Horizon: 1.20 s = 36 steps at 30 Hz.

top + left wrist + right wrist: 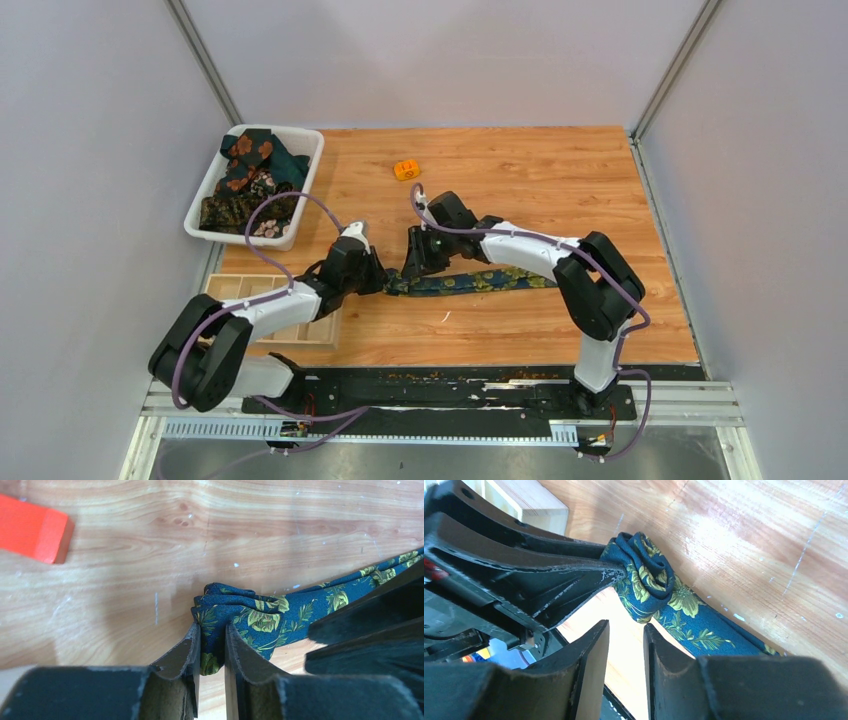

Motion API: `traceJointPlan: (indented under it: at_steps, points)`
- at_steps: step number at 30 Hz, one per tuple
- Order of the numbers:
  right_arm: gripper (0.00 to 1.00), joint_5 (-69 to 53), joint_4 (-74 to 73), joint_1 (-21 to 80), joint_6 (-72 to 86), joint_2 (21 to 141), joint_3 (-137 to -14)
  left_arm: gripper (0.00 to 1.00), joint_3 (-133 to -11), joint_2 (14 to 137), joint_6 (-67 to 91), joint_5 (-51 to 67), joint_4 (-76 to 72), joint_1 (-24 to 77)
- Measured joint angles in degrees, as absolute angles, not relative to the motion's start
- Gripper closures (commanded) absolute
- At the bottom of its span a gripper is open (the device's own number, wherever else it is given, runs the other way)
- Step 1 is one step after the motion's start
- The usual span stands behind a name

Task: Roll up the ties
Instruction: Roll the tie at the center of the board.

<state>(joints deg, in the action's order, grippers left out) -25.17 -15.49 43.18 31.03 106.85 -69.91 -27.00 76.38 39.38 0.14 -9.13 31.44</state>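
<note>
A navy tie (470, 283) with yellow-green flowers lies stretched across the wooden table, its left end wound into a small roll (649, 580). My left gripper (385, 283) has come in from the left onto that roll. In the left wrist view the left gripper (212, 626) is shut on the rolled fabric (265, 617), which fills the gap between its fingers. My right gripper (408, 272) sits just to the right of the roll. In the right wrist view the right gripper (626, 625) stands open just short of the tie, with only bare table between its fingers.
A white bin (300, 140) at the back left holds more ties (250, 175) in a heap. An orange cube (406, 170) sits on the table behind the grippers. A wooden compartment tray (250, 290) lies under the left arm. A red block (32, 527) lies near the left gripper.
</note>
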Motion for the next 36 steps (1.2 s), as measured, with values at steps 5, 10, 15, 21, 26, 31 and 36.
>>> traceJointPlan:
  at_steps: [5, 10, 15, 21, 26, 31, 36]
  points:
    - [0.77, -22.8, -14.7, 43.9, 32.5, 105.4, -69.9, 0.91, -26.9, 72.3, 41.1, -3.1, -3.0, 32.4]
    - [0.81, -21.5, -13.8, 45.7, 33.8, 105.8, -70.0, 0.92, -27.2, 69.0, 42.2, -6.8, 3.2, 34.3]
    - [0.85, -21.1, -13.0, 47.6, 34.8, 109.5, -71.0, 0.92, -28.9, 67.2, 42.3, -9.8, 8.8, 35.7]
    - [0.86, -21.1, -12.5, 48.6, 35.9, 112.1, -71.4, 0.92, -31.0, 66.7, 42.3, -12.4, 13.6, 36.7]
    - [0.86, -21.1, -11.8, 48.8, 36.6, 113.1, -72.4, 0.93, -32.8, 66.6, 42.6, -14.6, 16.6, 37.7]
    - [0.87, -21.2, -11.0, 48.9, 37.3, 114.0, -72.7, 0.93, -35.4, 66.7, 42.8, -16.5, 19.5, 39.7]
    - [0.87, -21.3, -10.6, 49.0, 37.5, 114.1, -72.7, 0.93, -37.6, 68.4, 42.9, -18.2, 21.2, 41.7]
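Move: My left fingers already pinch the rolled end of the tie; the roll's middle sits about 2 cm to their right and 1 cm lower. From the left hand, the wooden tray's middle is roughly 22 cm left and 6 cm back, the red block 8 cm left and 6 cm ahead. From my raised right hand the tie roll is some 2 cm left, 1 cm back and 4 cm below; the flat tie strip's middle is about 15 cm right, 2 cm back and 5 cm below. Keeping my left pinch on the roll, I draw it back and left about 3 cm each, towards the tray, then raise that hand some 3 cm, easing slightly right and rolling it 15 degrees, left side up. My right hand follows: after a small lift it goes left about 4 cm and down 4, slightly back, narrowing its fingers until the tips meet the tie against the roll's right side. ##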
